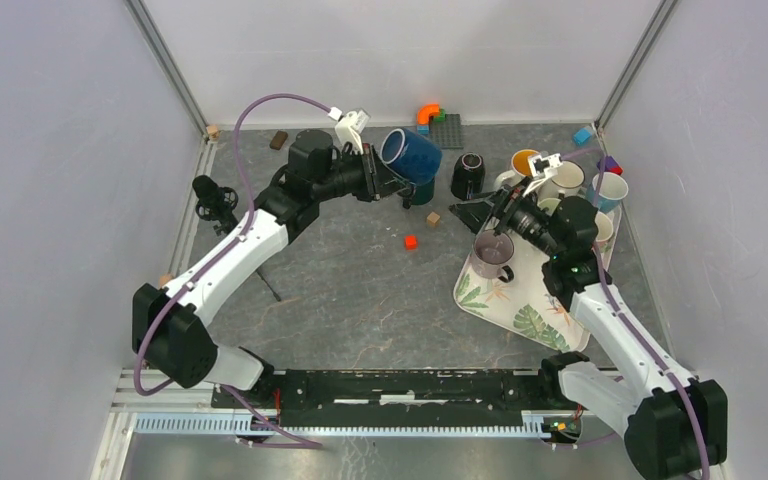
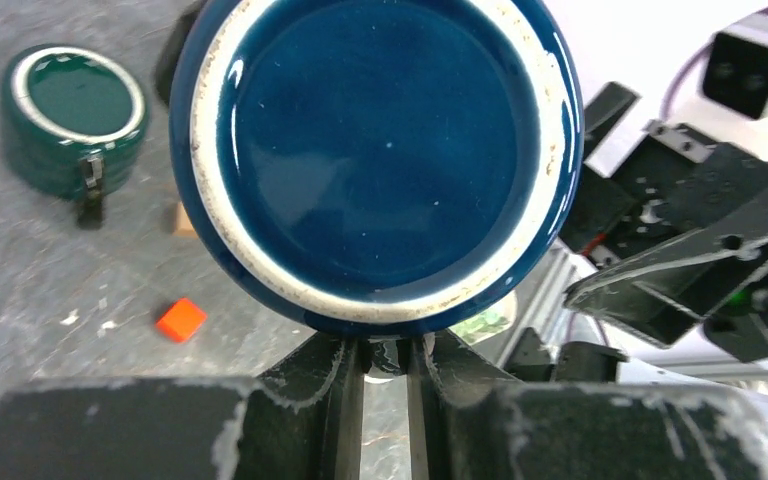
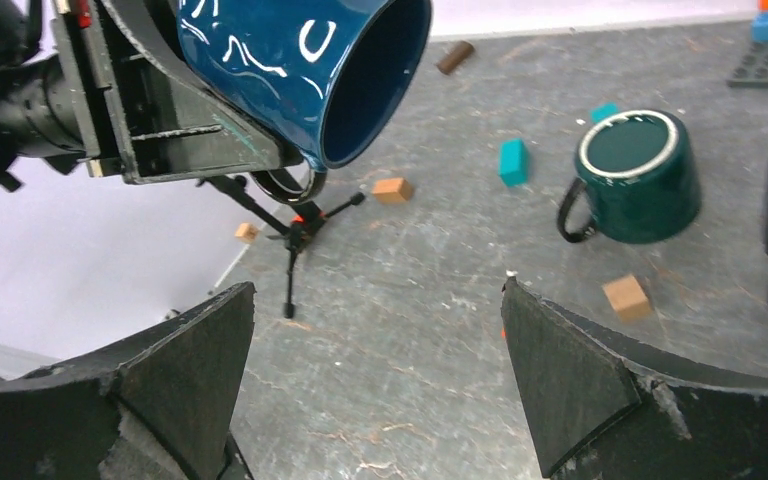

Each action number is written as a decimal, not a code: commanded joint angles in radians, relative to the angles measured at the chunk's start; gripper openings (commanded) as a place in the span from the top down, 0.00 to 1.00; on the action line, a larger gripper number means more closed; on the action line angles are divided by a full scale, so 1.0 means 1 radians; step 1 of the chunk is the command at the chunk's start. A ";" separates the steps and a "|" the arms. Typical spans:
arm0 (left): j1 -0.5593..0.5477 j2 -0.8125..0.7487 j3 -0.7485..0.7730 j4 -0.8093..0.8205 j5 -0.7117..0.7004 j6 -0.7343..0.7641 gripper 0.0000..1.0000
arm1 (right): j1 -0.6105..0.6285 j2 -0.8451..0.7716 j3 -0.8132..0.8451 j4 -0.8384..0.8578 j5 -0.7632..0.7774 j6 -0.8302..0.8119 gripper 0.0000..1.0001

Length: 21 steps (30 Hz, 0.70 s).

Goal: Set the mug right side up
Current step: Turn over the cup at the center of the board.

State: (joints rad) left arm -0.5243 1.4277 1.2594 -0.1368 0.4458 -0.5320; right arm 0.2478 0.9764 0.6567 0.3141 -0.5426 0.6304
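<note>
A dark blue mug (image 1: 412, 155) hangs in the air at the back middle of the table, tipped onto its side. My left gripper (image 1: 385, 182) is shut on its handle. In the left wrist view the mug's base (image 2: 375, 150) with its white unglazed ring faces the camera, just above the closed fingers (image 2: 345, 400). From the right wrist the mug (image 3: 290, 60) shows at top left, its mouth pointing right and slightly down. My right gripper (image 1: 490, 215) is open and holds nothing, hovering over the table by the tray, with bare tabletop between the fingers in the right wrist view (image 3: 380, 310).
A green mug (image 3: 640, 175) stands upside down on the table below the blue one. A black mug (image 1: 468, 175) stands beside it. A leaf-print tray (image 1: 520, 305) at the right carries several mugs. Small blocks (image 1: 410, 241) lie scattered; a tripod (image 1: 215, 200) stands at the left.
</note>
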 commanded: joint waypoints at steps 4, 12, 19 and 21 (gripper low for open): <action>-0.042 -0.069 0.007 0.275 0.125 -0.143 0.98 | 0.019 -0.010 -0.041 0.257 -0.075 0.140 0.02; -0.052 -0.079 0.021 0.302 0.160 -0.176 0.98 | 0.019 0.024 0.046 0.111 -0.013 0.130 0.02; -0.053 -0.059 0.068 0.275 0.208 -0.197 0.98 | 0.021 0.013 0.130 -0.015 0.003 0.133 0.02; -0.053 -0.061 0.066 0.282 0.209 -0.205 0.98 | 0.022 -0.011 0.128 -0.030 0.016 0.122 0.02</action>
State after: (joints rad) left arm -0.5762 1.4105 1.2545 0.0299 0.6052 -0.6823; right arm 0.2623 1.0069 0.7261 0.3321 -0.5526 0.7692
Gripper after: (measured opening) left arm 0.242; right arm 0.982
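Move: From the left hand, which holds the blue mug by its handle, the open right gripper lies about 14 cm to the right, 3 cm back and roughly level. The upside-down green mug is some 15 cm ahead, 4 cm right and 25 cm below. From the right hand, the blue mug's body is about 12 cm left, 8 cm ahead and slightly higher; the purple mug stands 24 cm below, 2 cm ahead and 5 cm right. Still pinching the blue mug's handle, the left fingers carry it up, back and to the right, about 7 cm in all and slowing, towards the right gripper; the wrist turns some 15 degrees, partly clockwise. The right hand, wide open and touching nothing, rises about 3 cm and edges left to meet the mug, after drawing back slightly and coming forward again. ##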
